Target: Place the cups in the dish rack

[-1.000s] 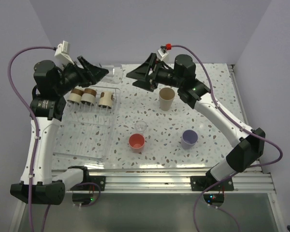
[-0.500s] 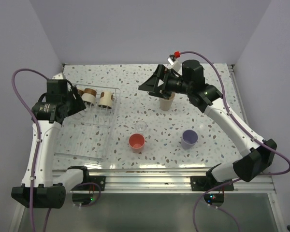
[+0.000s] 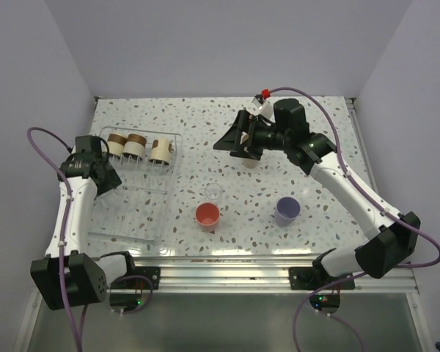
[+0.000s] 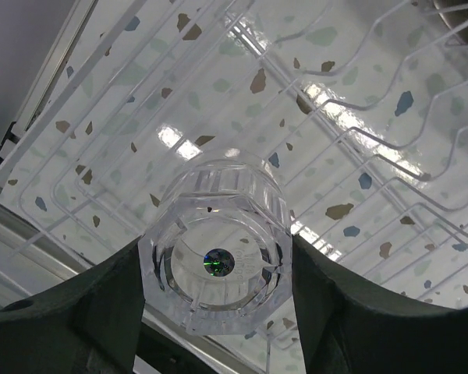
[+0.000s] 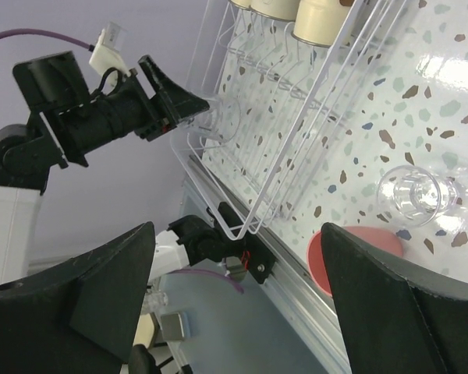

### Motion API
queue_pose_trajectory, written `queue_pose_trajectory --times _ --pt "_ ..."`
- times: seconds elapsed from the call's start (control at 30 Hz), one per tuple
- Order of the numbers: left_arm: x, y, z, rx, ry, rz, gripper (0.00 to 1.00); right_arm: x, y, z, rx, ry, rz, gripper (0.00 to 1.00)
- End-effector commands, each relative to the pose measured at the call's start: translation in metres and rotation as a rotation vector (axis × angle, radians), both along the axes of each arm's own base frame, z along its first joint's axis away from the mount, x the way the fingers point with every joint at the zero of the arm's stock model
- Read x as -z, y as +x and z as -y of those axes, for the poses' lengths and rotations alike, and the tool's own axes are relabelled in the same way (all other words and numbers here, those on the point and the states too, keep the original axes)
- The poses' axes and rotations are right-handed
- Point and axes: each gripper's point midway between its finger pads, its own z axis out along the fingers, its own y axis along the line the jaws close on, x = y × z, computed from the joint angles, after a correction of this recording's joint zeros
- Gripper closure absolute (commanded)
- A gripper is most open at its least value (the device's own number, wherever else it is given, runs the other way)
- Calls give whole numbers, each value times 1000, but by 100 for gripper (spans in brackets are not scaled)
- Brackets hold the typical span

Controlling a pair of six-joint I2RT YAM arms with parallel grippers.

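Observation:
In the left wrist view a clear cup (image 4: 218,253) shows base-on, and my left gripper (image 4: 218,269) is shut on it over the wires of the dish rack (image 4: 351,117). From above, that gripper (image 3: 108,180) is at the left side of the dish rack (image 3: 169,199). Three cream cups with brown bands (image 3: 136,147) stand in the rack's far row. My right gripper (image 3: 227,149) is open and empty, just above and left of the tall beige cup (image 3: 253,161), which it partly hides. A second clear cup (image 3: 214,192), a coral-red cup (image 3: 207,215) and a lavender cup (image 3: 287,210) stand on the table.
The right wrist view looks across the rack (image 5: 296,125) to my left gripper holding its clear cup (image 5: 218,117), with the loose clear cup (image 5: 412,195) and coral-red cup (image 5: 351,261) nearer. An aluminium rail (image 3: 227,277) runs along the near table edge.
My left arm has swung from the rack's far side down to its left side, carrying the clear cup. My right gripper has shifted a little right and lower over the beige cup.

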Motion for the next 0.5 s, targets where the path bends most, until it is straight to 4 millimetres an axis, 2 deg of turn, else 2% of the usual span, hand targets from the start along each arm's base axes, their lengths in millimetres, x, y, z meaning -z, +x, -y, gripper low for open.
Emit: queue_pose_trajectory --times 0.0,0.13,0.27,0.47 --pt "5 26 -16 -53 14 77 100 -8 -9 2 -37 12 26 10" --pt "12 40 -23 -59 32 103 100 -3 -6 0 -43 20 13 11" --pt "23 45 -30 -74 54 80 100 3 -5 -4 -52 21 -5 11" --pt "21 53 -48 -110 120 78 100 6 -5 -4 -53 17 -6 12"
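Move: The left hand already holds a clear glass over the near half of the dish rack. The empty spot among the wires it seems bound for lies some 6 cm ahead, 4 cm left and 8 cm below. The left of the three racked cups stands about 18 cm ahead and 4 cm left, the middle one 18 cm ahead and 4 cm right, both about 7 cm lower. From the right hand that spot is roughly 44 cm left, 1 cm ahead and 25 cm down. The clear glass stays pinched between the left hand's fingers, their gap unchanged, while the hand carries it some 6 cm in all: forward, down and left over the wires, towards the racked cups. It sinks fastest at first, then goes more forward. The wrist hardly turns; no touch of glass on rack can be made out. ##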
